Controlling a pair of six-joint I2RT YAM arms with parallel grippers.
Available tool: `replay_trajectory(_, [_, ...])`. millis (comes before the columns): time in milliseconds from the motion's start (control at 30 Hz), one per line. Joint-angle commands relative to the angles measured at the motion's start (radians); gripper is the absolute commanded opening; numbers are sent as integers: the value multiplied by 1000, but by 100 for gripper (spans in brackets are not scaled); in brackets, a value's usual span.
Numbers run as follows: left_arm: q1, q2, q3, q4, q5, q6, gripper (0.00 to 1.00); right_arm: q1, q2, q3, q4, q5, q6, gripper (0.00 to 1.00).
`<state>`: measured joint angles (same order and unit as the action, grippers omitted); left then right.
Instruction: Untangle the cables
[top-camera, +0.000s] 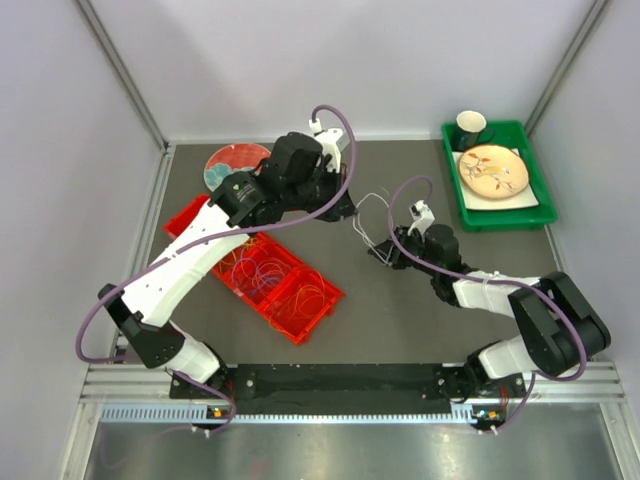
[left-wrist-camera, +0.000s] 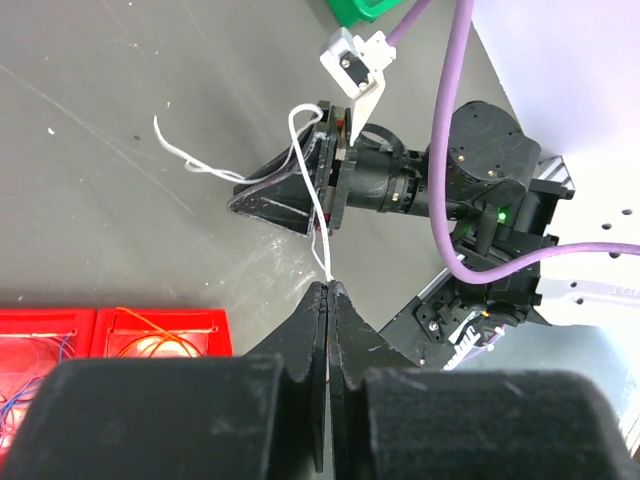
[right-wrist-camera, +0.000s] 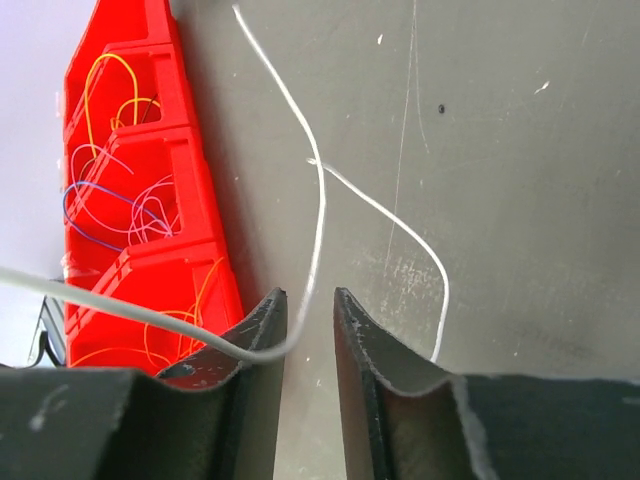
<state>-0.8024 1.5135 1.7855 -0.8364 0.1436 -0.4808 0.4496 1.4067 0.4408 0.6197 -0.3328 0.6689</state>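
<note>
One white cable (top-camera: 372, 205) hangs between my two grippers above the grey table. The left gripper (left-wrist-camera: 329, 286) is shut on one end of the white cable (left-wrist-camera: 322, 235), which hangs from its fingertips toward the right gripper (left-wrist-camera: 327, 190). In the right wrist view the right gripper (right-wrist-camera: 308, 295) has its jaws apart. The white cable (right-wrist-camera: 320, 200) runs through that gap and drapes over the left finger (right-wrist-camera: 262, 320). More cables (right-wrist-camera: 110, 210), yellow, orange, blue and pink, lie in the red compartment tray (top-camera: 300, 325). In the top view the left gripper (top-camera: 345, 212) and right gripper (top-camera: 378, 250) are close together at mid-table.
A green tray (top-camera: 540, 200) at the back right holds a patterned plate (top-camera: 493, 170) and a dark cup (top-camera: 471, 125). A red and blue plate (top-camera: 235, 160) sits at the back, behind the left arm. The red tray's wall (right-wrist-camera: 190, 250) stands just left of the right gripper.
</note>
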Motion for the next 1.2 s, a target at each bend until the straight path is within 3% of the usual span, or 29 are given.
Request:
replay_trajectory(0, [-1,-32,40,5,-27,-2,0,11,-14,45,15,15,-19,25])
replay_trajectory(267, [18,-26,113,-53,-125,51,0,12,6,70,-43,40,-17,23])
replay_trajectory(433, [83,8,270,-154,-242,119,0,12,66,125,-113,37,-12,43])
replay_trajectory(467, [127,13,291,-167,-240,125,0,12,72,136,-123,44,-9,55])
replay_trajectory(567, [239,11,339,-179,-191,140,0,11,78,145,-153,64,-6,72])
replay_trajectory(667, [333,-9,348,-179,-217,162,0,11,81,151,-167,77,-5,79])
replay_trajectory(800, [373,-51,303,-165,-388,191,0,12,92,162,-178,81,-3,82])
replay_trajectory(967, [414,-134,158,-70,-499,206,0,12,112,177,-198,78,-3,83])
replay_trajectory(1167, [466,-176,141,-18,-590,208,0,11,121,184,-202,80,-2,85])
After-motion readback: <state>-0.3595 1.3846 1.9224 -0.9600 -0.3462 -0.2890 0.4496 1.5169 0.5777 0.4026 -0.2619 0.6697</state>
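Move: The white cable is already pinched in the left fingers. The bin's empty far-left compartment lies about 31 cm left of that hand, 12 cm ahead and 32 cm below; the yellow-cable compartment some 24 cm left and 6 cm ahead, the plate about 25 cm left and 24 cm ahead, both similarly low. The cable's lower run is at the right fingertips, 1 cm ahead and 1 cm left, level; the orange-cable compartment lies 18 cm left of that hand, 10 cm back, 8 cm below. The white cable, kept pinched in the shut left fingers, is drawn away from the right gripper towards the bin's far-left side: after a slow start the left hand sweeps about 25 cm left, with some 10 cm forward and 8 cm up, turning roughly 45 degrees counter-clockwise. Meanwhile the right fingers narrow slightly, then spread wide beside the cable as that hand eases down 3 cm and 2 cm forward. ##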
